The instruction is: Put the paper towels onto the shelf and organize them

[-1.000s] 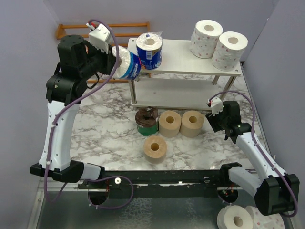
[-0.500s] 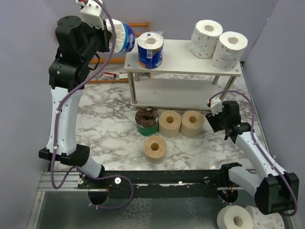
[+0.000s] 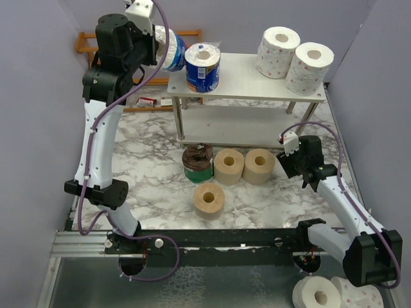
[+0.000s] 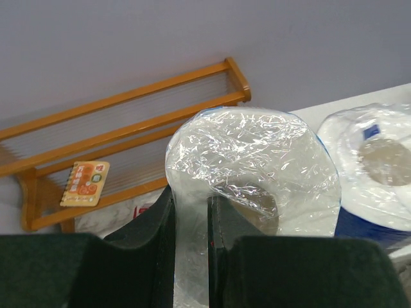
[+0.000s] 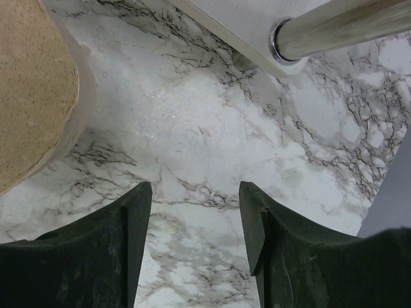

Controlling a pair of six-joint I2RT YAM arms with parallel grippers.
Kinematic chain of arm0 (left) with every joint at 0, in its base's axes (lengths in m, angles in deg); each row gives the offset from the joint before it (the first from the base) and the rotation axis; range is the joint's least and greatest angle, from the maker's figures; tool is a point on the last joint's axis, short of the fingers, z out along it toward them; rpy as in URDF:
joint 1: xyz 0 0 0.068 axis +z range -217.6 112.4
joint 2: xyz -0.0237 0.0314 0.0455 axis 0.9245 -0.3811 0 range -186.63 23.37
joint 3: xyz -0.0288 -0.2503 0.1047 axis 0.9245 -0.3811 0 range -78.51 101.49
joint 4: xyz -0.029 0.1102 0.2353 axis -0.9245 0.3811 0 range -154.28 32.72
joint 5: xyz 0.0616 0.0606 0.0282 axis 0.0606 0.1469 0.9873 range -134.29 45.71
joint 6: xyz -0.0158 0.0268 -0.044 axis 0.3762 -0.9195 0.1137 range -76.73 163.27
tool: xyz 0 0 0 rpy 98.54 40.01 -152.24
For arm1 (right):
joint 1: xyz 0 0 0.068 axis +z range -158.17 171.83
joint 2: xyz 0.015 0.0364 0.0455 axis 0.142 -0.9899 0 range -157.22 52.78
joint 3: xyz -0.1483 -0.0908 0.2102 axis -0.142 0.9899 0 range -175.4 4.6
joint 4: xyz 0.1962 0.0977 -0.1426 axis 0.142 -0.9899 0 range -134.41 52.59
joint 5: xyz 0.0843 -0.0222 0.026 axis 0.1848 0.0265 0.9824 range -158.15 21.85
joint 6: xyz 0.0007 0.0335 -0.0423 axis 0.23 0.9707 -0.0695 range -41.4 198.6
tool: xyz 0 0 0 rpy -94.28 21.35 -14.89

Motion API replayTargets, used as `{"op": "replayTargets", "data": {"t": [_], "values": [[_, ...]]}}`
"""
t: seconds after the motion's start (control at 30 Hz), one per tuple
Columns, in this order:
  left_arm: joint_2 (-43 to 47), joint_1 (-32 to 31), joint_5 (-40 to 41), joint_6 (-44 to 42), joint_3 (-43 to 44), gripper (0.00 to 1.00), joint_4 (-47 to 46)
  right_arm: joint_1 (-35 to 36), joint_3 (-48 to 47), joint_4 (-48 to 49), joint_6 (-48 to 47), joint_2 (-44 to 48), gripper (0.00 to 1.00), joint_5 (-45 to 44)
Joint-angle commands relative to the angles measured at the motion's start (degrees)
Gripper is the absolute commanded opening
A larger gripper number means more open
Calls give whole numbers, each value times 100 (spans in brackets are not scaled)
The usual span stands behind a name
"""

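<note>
My left gripper (image 3: 158, 46) (image 4: 189, 196) is shut on a blue-wrapped paper towel roll (image 3: 171, 52) (image 4: 250, 160), one finger in its core, in the air beside the left end of the shelf (image 3: 250, 82). A second blue roll (image 3: 202, 67) (image 4: 379, 173) stands on the top tier's left end, two white rolls (image 3: 277, 51) (image 3: 309, 67) on its right end. On the table in front lie a dark brown roll (image 3: 197, 163) and three tan rolls (image 3: 228, 166) (image 3: 259, 165) (image 3: 209, 200). My right gripper (image 3: 292, 165) (image 5: 196, 186) hangs open above the marble, right of a tan roll (image 5: 32, 96).
An orange slatted rack (image 3: 138, 38) (image 4: 128, 122) stands against the back wall behind the held roll, with a small card (image 4: 85, 183) on it. A shelf leg (image 5: 334, 29) is just ahead of my right gripper. More white rolls (image 3: 318, 296) lie below the table's near right corner.
My left arm has moved the blue roll toward the back wall, close to the shelf's left end. The right arm has not moved.
</note>
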Motion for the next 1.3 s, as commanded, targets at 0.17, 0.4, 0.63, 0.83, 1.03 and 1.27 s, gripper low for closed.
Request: {"op": "replayTargets", "data": {"t": [0.17, 0.4, 0.63, 0.83, 1.03, 1.27], "values": [[252, -314, -1155, 335, 118, 0, -353, -32, 68, 230, 32, -75, 57, -130], [139, -481, -1417, 414, 82, 0, -372, -32, 69, 232, 34, -109, 57, -142], [-215, -697, -929, 144, 310, 13, -357, -36, 70, 238, 48, -120, 57, -173], [-196, -694, -645, -33, 181, 22, -348, -32, 70, 241, 45, -122, 57, -171], [-168, -696, -400, -125, -51, 59, -322, -32, 78, 236, 34, -107, 57, -151], [-220, -707, -324, -145, 209, 98, -338, -33, 78, 241, 39, -126, 57, -148]]}}
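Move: The left hand still holds a blue-wrapped paper towel roll by its wall, just off the shelf's left end. The spot meant for it on the shelf top lies about 11 cm to the right, 1 cm back and 11 cm below. A standing blue roll crowds that spot, some 13 cm right, 3 cm back and 7 cm below; the nearer dotted roll is about 38 cm right and 1 cm ahead, at like height. From the right hand, the spot is roughly 19 cm ahead, 33 cm left and 30 cm up. Sideways to the right, about 8 cm, the left hand carries its roll in over the shelf's left end and shoves it against the standing blue roll. It bows back some 3 cm and out again while swinging about 15 degrees clockwise, sinks a couple of centimetres late on, then spreads the fingers wide, one still inside the roll's core. ##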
